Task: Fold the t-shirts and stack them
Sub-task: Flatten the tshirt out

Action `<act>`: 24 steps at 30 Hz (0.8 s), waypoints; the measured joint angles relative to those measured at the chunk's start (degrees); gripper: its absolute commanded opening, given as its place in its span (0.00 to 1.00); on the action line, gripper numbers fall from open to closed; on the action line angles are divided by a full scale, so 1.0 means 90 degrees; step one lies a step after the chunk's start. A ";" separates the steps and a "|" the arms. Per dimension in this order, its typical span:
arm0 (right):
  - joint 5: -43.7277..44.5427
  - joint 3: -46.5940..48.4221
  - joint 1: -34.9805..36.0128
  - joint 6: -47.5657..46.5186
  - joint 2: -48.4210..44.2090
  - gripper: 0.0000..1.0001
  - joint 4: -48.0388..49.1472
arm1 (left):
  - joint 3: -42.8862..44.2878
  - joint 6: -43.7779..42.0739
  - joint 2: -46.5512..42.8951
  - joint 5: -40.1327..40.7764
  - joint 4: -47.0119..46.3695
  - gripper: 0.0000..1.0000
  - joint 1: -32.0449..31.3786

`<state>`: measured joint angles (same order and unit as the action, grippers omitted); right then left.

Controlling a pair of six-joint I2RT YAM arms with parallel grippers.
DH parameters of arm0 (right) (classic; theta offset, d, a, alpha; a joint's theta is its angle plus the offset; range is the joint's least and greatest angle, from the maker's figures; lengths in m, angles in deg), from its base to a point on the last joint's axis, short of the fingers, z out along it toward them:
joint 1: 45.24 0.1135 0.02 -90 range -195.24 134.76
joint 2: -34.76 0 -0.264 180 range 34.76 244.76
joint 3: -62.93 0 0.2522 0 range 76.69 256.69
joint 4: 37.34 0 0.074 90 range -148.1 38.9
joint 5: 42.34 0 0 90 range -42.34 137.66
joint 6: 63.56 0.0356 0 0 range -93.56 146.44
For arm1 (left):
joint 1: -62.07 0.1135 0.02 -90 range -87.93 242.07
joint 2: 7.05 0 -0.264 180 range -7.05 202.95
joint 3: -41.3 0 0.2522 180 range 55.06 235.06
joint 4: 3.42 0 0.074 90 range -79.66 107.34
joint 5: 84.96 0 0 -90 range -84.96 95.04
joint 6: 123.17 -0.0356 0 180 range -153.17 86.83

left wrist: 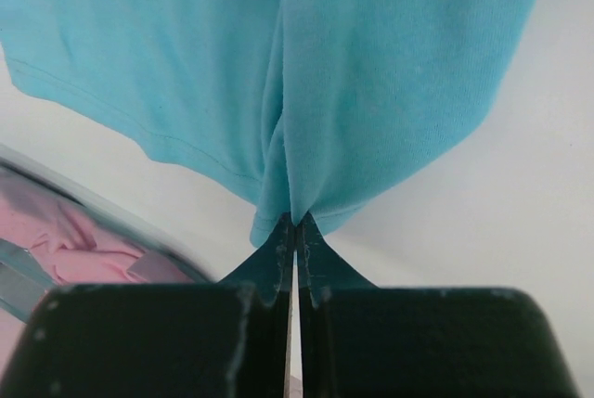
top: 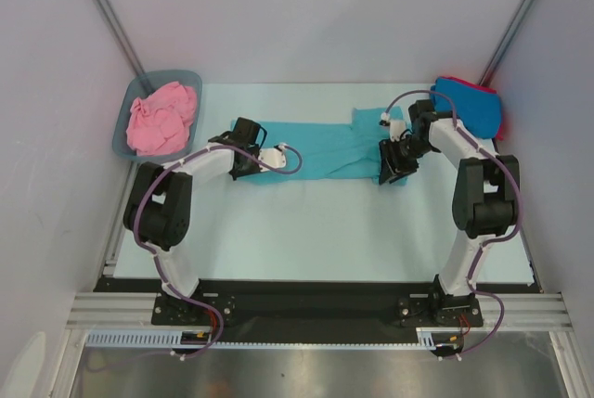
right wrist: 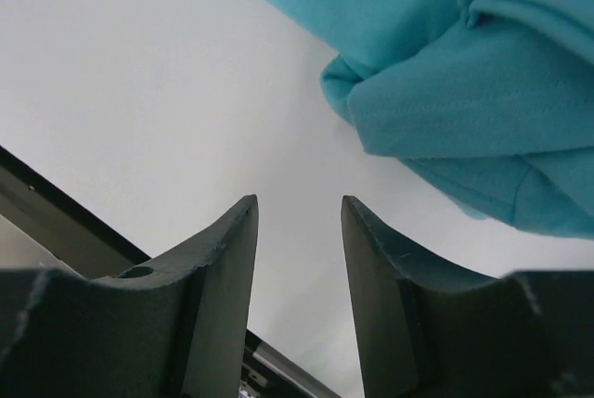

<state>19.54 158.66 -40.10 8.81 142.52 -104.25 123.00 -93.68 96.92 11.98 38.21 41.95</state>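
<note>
A teal t-shirt (top: 320, 147) lies stretched left to right across the middle of the table. My left gripper (top: 243, 152) is at its left end, shut on a pinched fold of the teal cloth (left wrist: 371, 64), which bunches at the gripper (left wrist: 295, 222). My right gripper (top: 390, 175) is at the shirt's right end; it (right wrist: 299, 201) stands open above bare table, with the teal cloth (right wrist: 464, 92) rumpled just beyond its right finger, not between the fingers. A pink t-shirt (top: 162, 120) is crumpled in the tub. A bright blue t-shirt (top: 469, 106) lies on a red one (top: 502, 127) at the far right.
The grey-blue tub (top: 125, 134) stands at the far left corner, and its rim (left wrist: 93, 203) shows close beside my left gripper. Walls close in both sides. The dark front rail (right wrist: 56, 222) of the table shows in the right wrist view.
</note>
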 measured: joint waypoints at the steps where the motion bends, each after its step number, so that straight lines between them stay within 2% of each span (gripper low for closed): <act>1: -0.0044 0.0000 -0.0007 0.0070 0.0022 0.46 0.0097 | 0.0022 0.0000 0.0002 0.0000 0.0007 0.00 0.0000; 16: -0.0143 0.0056 -0.0534 0.0505 0.0682 0.47 0.0741 | 0.0061 0.0005 0.0005 0.0000 0.0107 0.00 0.0000; 24: -0.0287 0.0384 -0.0639 0.0619 0.1020 0.42 0.0852 | 0.0061 0.0051 0.0012 0.0000 0.0109 0.01 0.0000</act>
<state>16.96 162.12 -45.85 14.39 151.70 -96.58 123.55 -93.22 97.02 11.98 39.20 41.95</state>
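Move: The crumpled fold on the near edge of the teal t-shirt's right end lies some 6 cm ahead of the right hand, about 3 cm to its right and 5 cm below. The shirt's far right corner is roughly 24 cm ahead and level sideways, also about 5 cm down; the blue t-shirt stack sits near 28 cm ahead and 26 cm right. From the left hand, the fold is about 45 cm right, nearly level forward and 2 cm lower. Forward about 5 cm, sinking some 3 cm and easing 2–3 cm to its right, the right hand heads for the crumpled fold, turning about 10 degrees clockwise. Its fingers stay roughly half open, ending on either side of the fold's near edge, not yet closed on it. The left hand stays in place, shut, keeping its pinch on the shirt's near left edge. ##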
